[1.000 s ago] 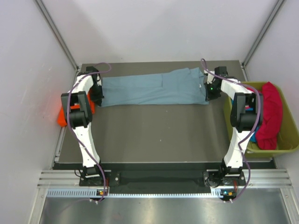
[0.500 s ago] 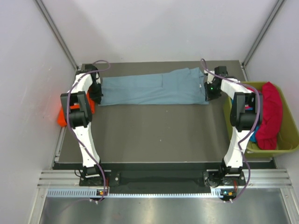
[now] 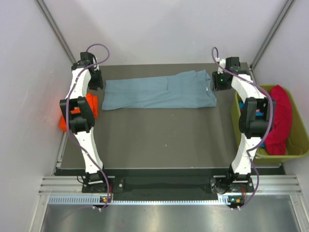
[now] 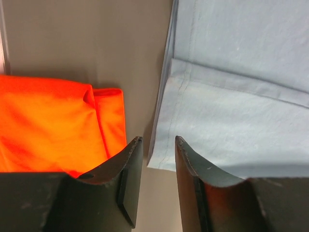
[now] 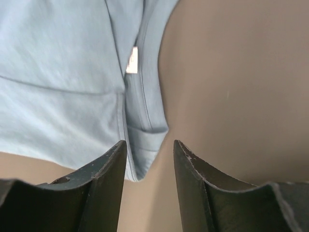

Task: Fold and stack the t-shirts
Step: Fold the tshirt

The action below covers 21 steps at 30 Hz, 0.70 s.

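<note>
A dusty grey-blue t-shirt [image 3: 159,93] lies folded into a long strip across the back of the table. My left gripper [image 3: 94,80] hangs open just off its left end, and the left wrist view shows the jaws [image 4: 157,141] empty above the shirt's hem [image 4: 241,106]. My right gripper [image 3: 217,82] is open at the shirt's right end, over the collar corner [image 5: 140,140], with nothing pinched [image 5: 148,143]. A folded orange-red t-shirt [image 3: 63,123] [image 4: 53,121] sits at the table's left edge. A crimson-pink t-shirt [image 3: 280,118] drapes over the bin.
An olive-green bin [image 3: 301,137] stands off the table's right side, with a bit of teal cloth [image 3: 261,143] inside. White walls close in on the left, back and right. The dark table surface [image 3: 159,140] stretches in front of the shirt.
Both grippers have opened and let go of the grey-blue shirt's ends. Both have lifted and drawn back towards the rear corners. The shirt stays flat.
</note>
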{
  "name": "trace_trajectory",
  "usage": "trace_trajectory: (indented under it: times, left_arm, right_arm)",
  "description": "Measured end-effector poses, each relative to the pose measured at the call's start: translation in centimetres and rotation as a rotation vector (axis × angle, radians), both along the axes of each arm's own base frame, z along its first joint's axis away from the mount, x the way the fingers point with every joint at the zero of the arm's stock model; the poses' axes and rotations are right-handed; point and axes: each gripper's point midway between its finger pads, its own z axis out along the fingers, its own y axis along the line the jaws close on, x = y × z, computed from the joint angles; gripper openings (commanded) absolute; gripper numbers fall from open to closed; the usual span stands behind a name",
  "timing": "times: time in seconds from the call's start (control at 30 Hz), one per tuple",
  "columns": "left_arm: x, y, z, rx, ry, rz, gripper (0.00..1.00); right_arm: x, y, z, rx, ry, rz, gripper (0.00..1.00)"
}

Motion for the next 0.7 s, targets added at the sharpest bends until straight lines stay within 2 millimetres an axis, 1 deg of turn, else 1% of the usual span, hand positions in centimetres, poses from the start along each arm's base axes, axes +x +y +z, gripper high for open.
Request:
trace_trajectory:
  times: [0.13,0.2,0.27,0.3,0.37,0.4,0.47,0.53,0.63,0.7]
  left_arm:
    - [-0.7,-0.1,-1.1,-0.003,0.034,0.002,0.39]
    - [-1.5,-0.2,-2.4,-0.009,0.071,0.002,0.39]
    - [-2.9,-0.7,-4.1,-0.027,0.127,-0.001,0.38]
    - [-3.9,-1.0,-5.3,-0.04,0.169,-0.002,0.38]
    - [-5.7,-1.6,-7.0,-0.063,0.237,-0.004,0.38]
    - [-6.6,-2.0,-7.9,-0.074,0.267,-0.006,0.38]
    - [-7.8,-2.5,-8.9,-0.087,0.31,-0.008,0.38]
    - [-8.2,-3.0,-9.3,-0.087,0.328,-0.017,0.37]
    - [-8.1,-3.6,-9.4,-0.073,0.326,-0.032,0.37]
    - [-8.0,-4.0,-9.4,-0.065,0.326,-0.042,0.37]
  right_arm:
    - [1.0,0.8,1.3,0.007,-0.044,0.008,0.45]
    - [1.3,1.3,1.5,0.019,-0.053,0.014,0.45]
    - [1.8,1.9,1.4,0.035,-0.058,0.02,0.44]
    - [2.2,2.3,1.1,0.045,-0.057,0.021,0.44]
    - [2.9,3.0,0.2,0.063,-0.052,0.022,0.44]
    - [3.1,3.4,-0.5,0.075,-0.04,0.025,0.44]
    - [3.3,4.2,-2.2,0.096,-0.012,0.024,0.44]
    - [3.1,5.0,-4.1,0.118,0.032,0.022,0.44]
    - [3.4,6.1,-6.4,0.147,0.078,0.015,0.44]
    - [4.3,6.6,-6.0,0.161,0.061,0.012,0.43]
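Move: Back below the left hand is the shirt's near left corner, some 9 cm nearer the base, 3 cm to the right and 10 cm down; the orange cloth lies about 13 cm to the left of that corner. The right hand's spot, on the shirt beside the white label, is roughly 4 cm ahead, 7 cm left and 7 cm below; the label is about 5 cm ahead and 5 cm left, the shirt's near right corner 5 cm straight back. Dropping back onto the shirt's near left corner, the left hand sinks about 9 cm while drawing back 8 cm and edging right, tipping its open fingers nearly 20 degrees closer to vertical until they straddle the cloth. The right hand goes left and a little forward over the shirt, first rising slightly, then sinking some 7 cm to the cloth beside the label, fingers open. ##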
